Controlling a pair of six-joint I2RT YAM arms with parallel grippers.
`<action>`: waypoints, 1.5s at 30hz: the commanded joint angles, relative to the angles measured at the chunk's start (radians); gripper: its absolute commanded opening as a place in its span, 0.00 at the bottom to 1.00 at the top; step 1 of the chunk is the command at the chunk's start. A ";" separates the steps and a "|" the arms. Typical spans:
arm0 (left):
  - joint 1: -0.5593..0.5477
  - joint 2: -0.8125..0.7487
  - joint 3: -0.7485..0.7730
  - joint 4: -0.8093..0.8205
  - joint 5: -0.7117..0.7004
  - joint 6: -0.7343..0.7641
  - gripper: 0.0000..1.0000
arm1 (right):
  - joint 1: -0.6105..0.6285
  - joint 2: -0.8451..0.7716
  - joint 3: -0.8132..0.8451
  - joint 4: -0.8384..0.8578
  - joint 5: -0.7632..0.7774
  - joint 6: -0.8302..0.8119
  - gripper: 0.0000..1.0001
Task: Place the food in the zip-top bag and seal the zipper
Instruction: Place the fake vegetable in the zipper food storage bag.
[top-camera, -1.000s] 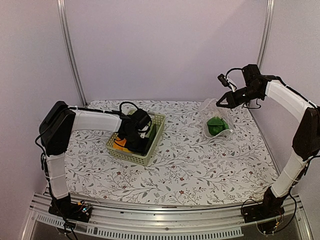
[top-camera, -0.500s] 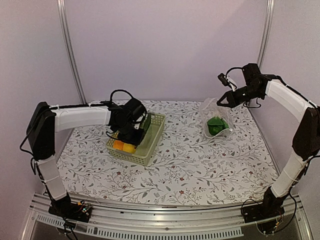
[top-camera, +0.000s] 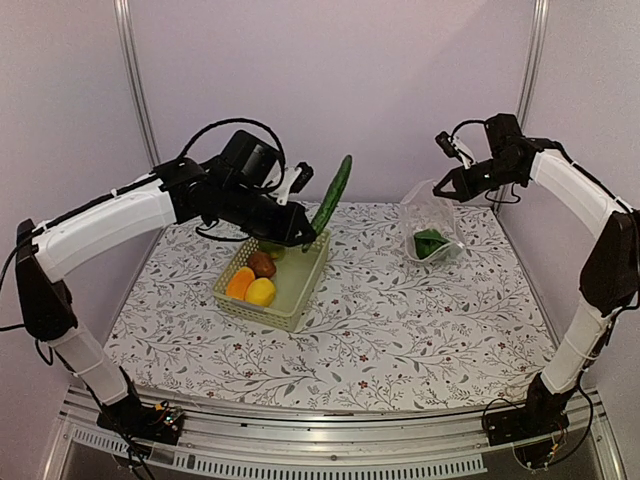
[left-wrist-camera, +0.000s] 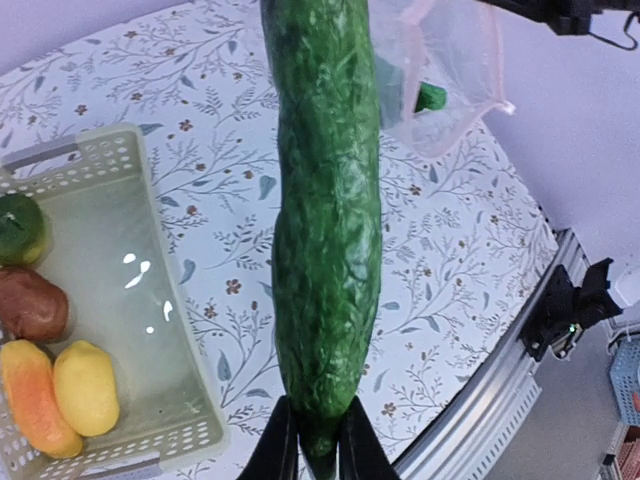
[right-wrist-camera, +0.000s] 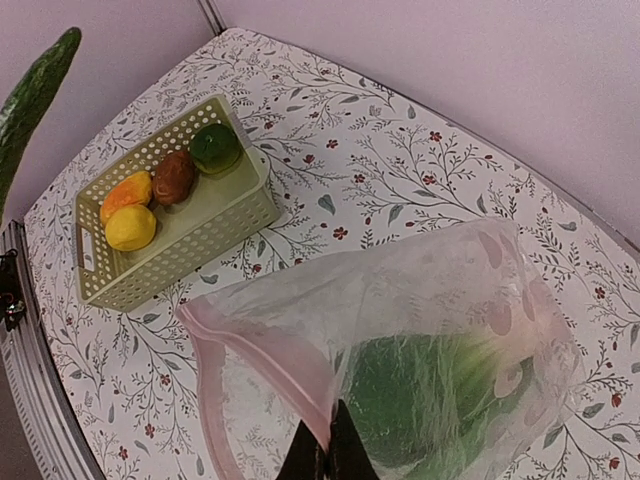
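Observation:
My left gripper (top-camera: 307, 238) (left-wrist-camera: 318, 452) is shut on the lower end of the long green cucumber (top-camera: 331, 194) (left-wrist-camera: 325, 220). It holds the cucumber nearly upright in the air above the basket's far right corner. My right gripper (top-camera: 443, 193) (right-wrist-camera: 326, 456) is shut on the pink zipper (right-wrist-camera: 262, 347) edge of the clear zip-top bag (top-camera: 430, 215) (right-wrist-camera: 440, 300). The bag's mouth hangs open toward the basket. Green bok choy (top-camera: 431, 243) (right-wrist-camera: 430, 395) lies inside the bag. Orange (top-camera: 240, 283), yellow (top-camera: 261, 292), brown (top-camera: 262, 264) and green (right-wrist-camera: 215, 146) pieces remain in the basket.
The pale green lattice basket (top-camera: 292, 306) (right-wrist-camera: 190, 262) stands left of centre on the flowered tablecloth (top-camera: 400, 320). Upright metal posts rise at the back corners, and the metal rail (top-camera: 320, 440) runs along the near edge.
The left arm has risen out of the basket with the cucumber and swung it up and to the right. The right gripper has lifted the bag's mouth slightly.

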 joint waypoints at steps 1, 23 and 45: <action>-0.079 0.045 0.087 0.025 0.183 0.007 0.00 | 0.009 0.012 0.002 -0.007 -0.025 0.005 0.00; -0.168 0.397 0.264 0.170 0.521 -0.288 0.00 | 0.023 -0.039 -0.066 0.012 -0.050 0.011 0.00; -0.069 0.673 0.364 0.752 0.655 -0.852 0.00 | 0.035 -0.058 -0.121 0.027 -0.091 0.017 0.00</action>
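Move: The cucumber is already pinched in my left hand, standing up from the fingers. The bag's open mouth is about 24 cm to that hand's right, 8 cm ahead and 7 cm lower. The leafy vegetable in the bag lies some 5 cm beyond the mouth and 10 cm below it, and the basket about 9 cm left of my left hand, 6 cm ahead and 24 cm down. My right hand grips the rim, the mouth's middle about 7 cm below and 4 cm behind it. My left hand keeps its pinch and sweeps the cucumber about 20 cm right, first drawing back some 8 cm with a small rise, then sinking and finally driving forward to feed the free end through the bag mouth. The wrist tips and rolls roughly 50 degrees in all, laying the cucumber over. My right hand, still shut on the rim, eases about 4 cm back, down and left. ##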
